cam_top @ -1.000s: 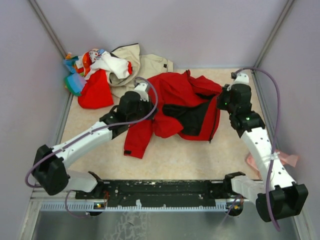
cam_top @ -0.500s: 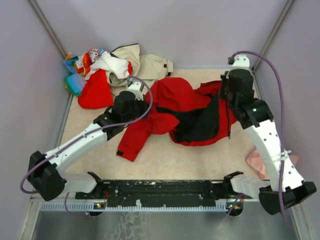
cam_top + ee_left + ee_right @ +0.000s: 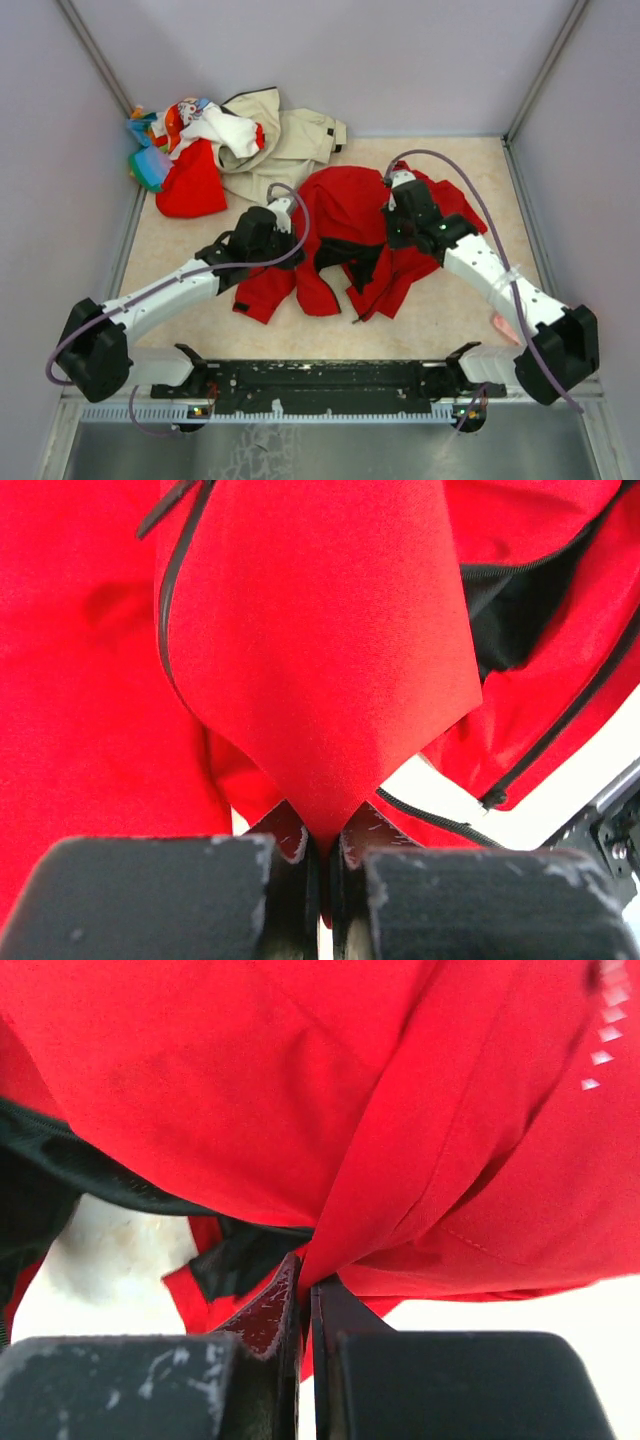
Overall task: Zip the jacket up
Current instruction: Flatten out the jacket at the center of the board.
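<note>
The bright red jacket (image 3: 345,210) lies crumpled mid-table, unzipped, its black lining (image 3: 352,258) showing between the front panels. My left gripper (image 3: 285,215) is shut on a pinch of red jacket fabric (image 3: 325,730) at the garment's left side; a black zipper line (image 3: 170,590) runs beside that fold. My right gripper (image 3: 398,195) is shut on another fold of the jacket (image 3: 400,1150) near its upper right, lifting it off the table, with black lining (image 3: 60,1160) to the left. A loose zipper end (image 3: 357,320) hangs at the hem.
A pile of mixed clothes (image 3: 195,135) with a beige jacket (image 3: 285,135) sits at the back left. A pink cloth (image 3: 503,325) lies by the right arm. Walls close in the left, back and right sides.
My right gripper has swung from the far right inward and leftward, dragging the jacket's right side over the middle. The jacket has bunched up narrower. My left gripper shifted slightly.
</note>
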`<move>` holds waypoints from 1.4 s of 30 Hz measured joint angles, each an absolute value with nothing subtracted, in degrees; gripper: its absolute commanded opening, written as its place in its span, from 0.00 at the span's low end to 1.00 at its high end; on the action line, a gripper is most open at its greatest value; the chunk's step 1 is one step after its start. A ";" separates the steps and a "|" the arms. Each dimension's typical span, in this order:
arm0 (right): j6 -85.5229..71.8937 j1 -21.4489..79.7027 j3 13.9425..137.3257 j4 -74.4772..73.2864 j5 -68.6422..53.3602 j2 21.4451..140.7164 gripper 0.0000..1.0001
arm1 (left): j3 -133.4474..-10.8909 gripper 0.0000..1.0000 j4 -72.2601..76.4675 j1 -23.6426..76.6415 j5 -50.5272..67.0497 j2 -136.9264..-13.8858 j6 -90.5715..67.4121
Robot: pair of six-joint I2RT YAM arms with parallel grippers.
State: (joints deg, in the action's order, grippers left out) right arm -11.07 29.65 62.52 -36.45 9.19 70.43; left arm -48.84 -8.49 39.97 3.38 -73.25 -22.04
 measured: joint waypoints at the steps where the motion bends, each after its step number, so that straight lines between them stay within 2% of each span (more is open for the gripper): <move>1: -11.51 30.00 61.10 -35.40 7.68 71.13 0.00 | -47.66 0.03 -8.47 39.97 4.21 -73.25 -22.31; 6: -12.67 30.79 57.65 -30.96 2.81 77.19 0.02 | -42.48 0.04 -7.70 39.97 7.46 -73.69 -24.23; 13: -13.23 31.62 57.65 -28.69 1.87 82.32 0.34 | -42.13 0.06 -5.98 39.97 8.56 -75.90 -24.64; 22: -11.88 33.67 59.81 -33.54 5.41 74.28 0.54 | -42.11 0.06 -4.95 39.97 8.47 -76.49 -24.60; 32: -9.37 38.41 68.23 -35.68 9.41 72.31 0.62 | -41.21 0.06 -4.47 39.97 8.23 -75.61 -24.60; 42: -6.59 42.24 74.04 -32.27 10.79 86.08 0.66 | -40.05 0.06 -4.03 39.97 7.25 -73.56 -24.38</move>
State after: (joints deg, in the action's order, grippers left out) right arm -6.59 42.24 74.04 -32.27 10.79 86.08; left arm -40.05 -4.03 39.97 7.25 -73.56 -24.38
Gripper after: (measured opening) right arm 0.642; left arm 0.061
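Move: Both hands pinch the raised red jacket, about 6 cm up at the left hand and 9 at the right. The left hand's lay-down spot is roughly 3 cm back; the rounded hem lies some 10 cm back and 4 right of the hand, the cuff tab 9 back and 12 left. The right hand's lay-down spot is about 4 cm left; the black lining is 9 left and 3 back, the zipper end 16 back and 6 left. The jacket's two pinched parts are lowered together: the left hand sinks about 5 cm and draws slightly back, then holds there with the cloth still between barely slackened fingers. The right hand goes down some 8 cm and left, opens to let go, rises clear, then swings left with open fingers over the jacket body just beyond the black lining, dipping slightly at the end. ##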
